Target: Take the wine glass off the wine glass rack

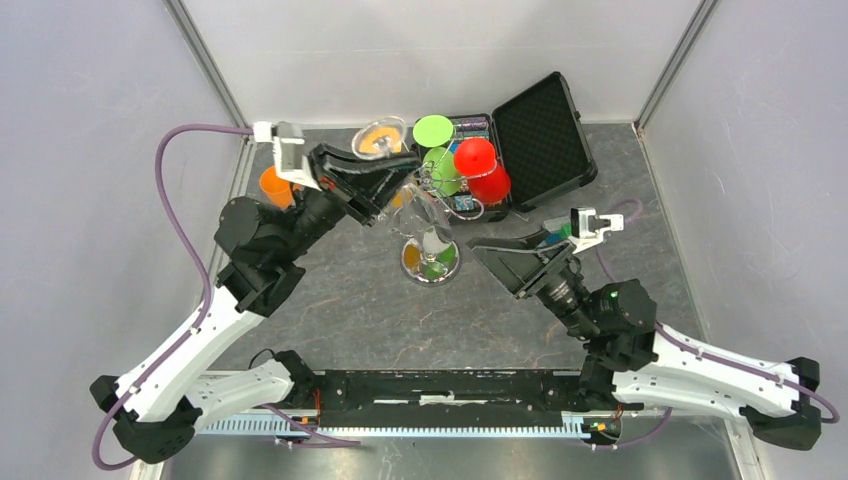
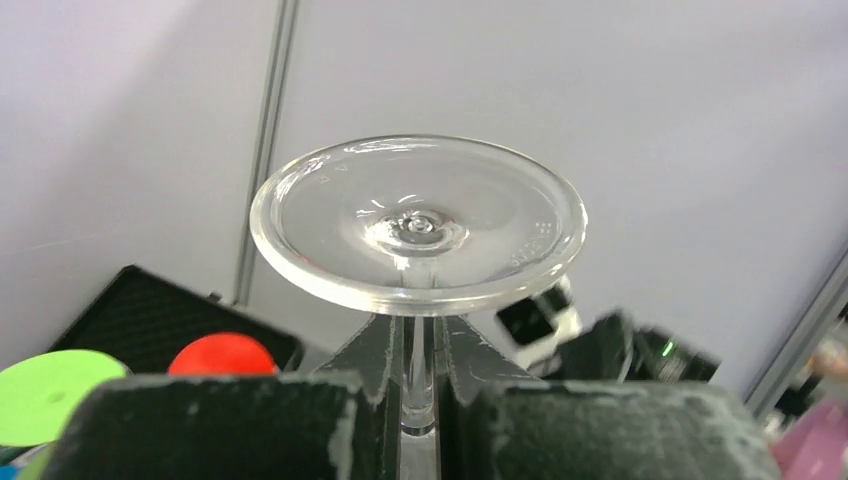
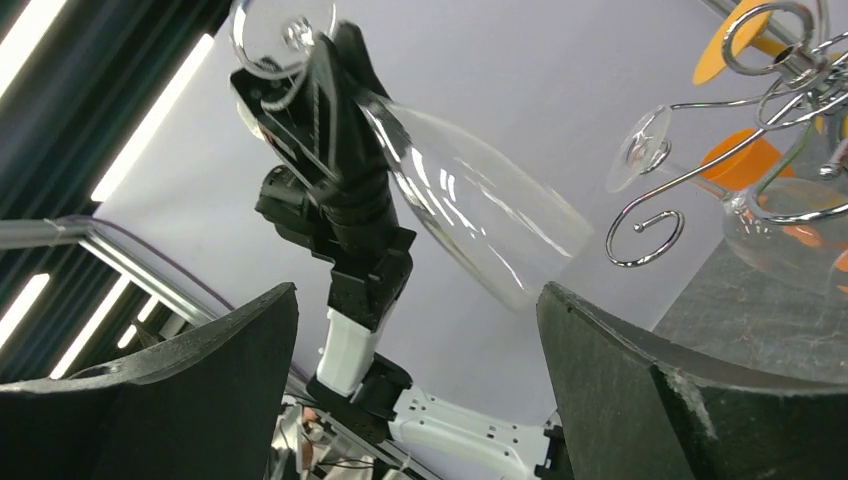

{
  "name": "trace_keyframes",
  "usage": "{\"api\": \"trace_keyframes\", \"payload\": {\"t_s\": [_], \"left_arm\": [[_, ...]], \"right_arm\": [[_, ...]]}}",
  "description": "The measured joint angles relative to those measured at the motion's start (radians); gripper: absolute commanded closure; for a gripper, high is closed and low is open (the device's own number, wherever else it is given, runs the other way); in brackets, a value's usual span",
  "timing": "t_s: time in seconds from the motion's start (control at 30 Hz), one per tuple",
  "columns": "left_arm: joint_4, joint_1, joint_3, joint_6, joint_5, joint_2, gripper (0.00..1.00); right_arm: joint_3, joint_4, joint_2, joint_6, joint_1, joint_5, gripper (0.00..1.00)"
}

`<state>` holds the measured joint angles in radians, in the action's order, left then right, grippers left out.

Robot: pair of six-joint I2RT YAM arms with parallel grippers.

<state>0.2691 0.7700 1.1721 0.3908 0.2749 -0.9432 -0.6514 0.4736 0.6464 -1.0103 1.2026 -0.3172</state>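
My left gripper (image 1: 392, 176) (image 2: 420, 338) is shut on the stem of a clear wine glass (image 1: 380, 138) (image 2: 418, 225) (image 3: 470, 210). The glass's round foot stands above the fingers and its bowl slants down and away. In the right wrist view the glass hangs left of the wine glass rack (image 1: 432, 245) (image 3: 795, 64), apart from its curled chrome arms. My right gripper (image 1: 488, 254) (image 3: 417, 300) stands wide open and holds nothing, to the right of the rack's mirrored base and facing the left arm.
Other glasses hang on the rack, with green (image 1: 433, 130) and red (image 1: 475, 155) discs. An open black case (image 1: 540, 125) lies at the back right. An orange object (image 1: 272, 185) sits behind the left arm. Enclosure walls stand on three sides.
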Motion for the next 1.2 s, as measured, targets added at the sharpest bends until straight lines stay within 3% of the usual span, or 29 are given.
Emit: {"api": "trace_keyframes", "payload": {"t_s": [0.23, 0.47, 0.73, 0.97, 1.2], "left_arm": [[0.178, 0.0, -0.021, 0.285, -0.15, 0.002, 0.98], [0.249, 0.0, -0.066, 0.459, -0.225, 0.016, 0.98], [0.273, 0.0, -0.088, 0.529, -0.274, 0.044, 0.98], [0.291, 0.0, -0.094, 0.532, -0.273, 0.059, 0.98], [0.377, 0.0, -0.091, 0.529, -0.172, 0.028, 0.98]], "right_arm": [[0.011, 0.162, 0.136, 0.071, 0.0, 0.106, 0.09], [0.012, 0.367, 0.195, 0.138, 0.0, 0.171, 0.26], [0.024, 0.562, 0.206, 0.182, 0.002, 0.209, 0.28], [0.021, 0.581, 0.229, 0.187, 0.002, 0.208, 0.33], [-0.06, 0.573, 0.304, 0.143, 0.002, 0.235, 0.44]]}}
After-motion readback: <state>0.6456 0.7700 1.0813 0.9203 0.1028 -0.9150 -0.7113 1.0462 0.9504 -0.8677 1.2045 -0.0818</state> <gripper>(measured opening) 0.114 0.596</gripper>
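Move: The left hand already pinches the clear wine glass by its stem, foot up; its bowl hangs about 9 cm below that hand, 4 cm right and 1 cm ahead. From the right hand, which is empty and wide open, the bowl is some 10 cm left, 7 cm ahead and roughly 1 cm higher. The rack's hub sits about 18 cm ahead of the right hand, 9 cm left and 12 cm down; the red glass foot about 22 cm ahead, 3 cm left, also 12 cm down. Keeping its pinch on the stem, the left hand rises about 6 cm and shifts some 4 cm left, rolling its right side up by about 30 degrees so the bowl swings out towards the right gripper, and ends with a small draw back. The right hand reaches left, rises while easing back right and towards its base, then goes left again to the rim, ending about 6 cm higher and 4 cm farther left, its fingers tipped up some 20 degrees and closing by roughly a third without yet gripping. ##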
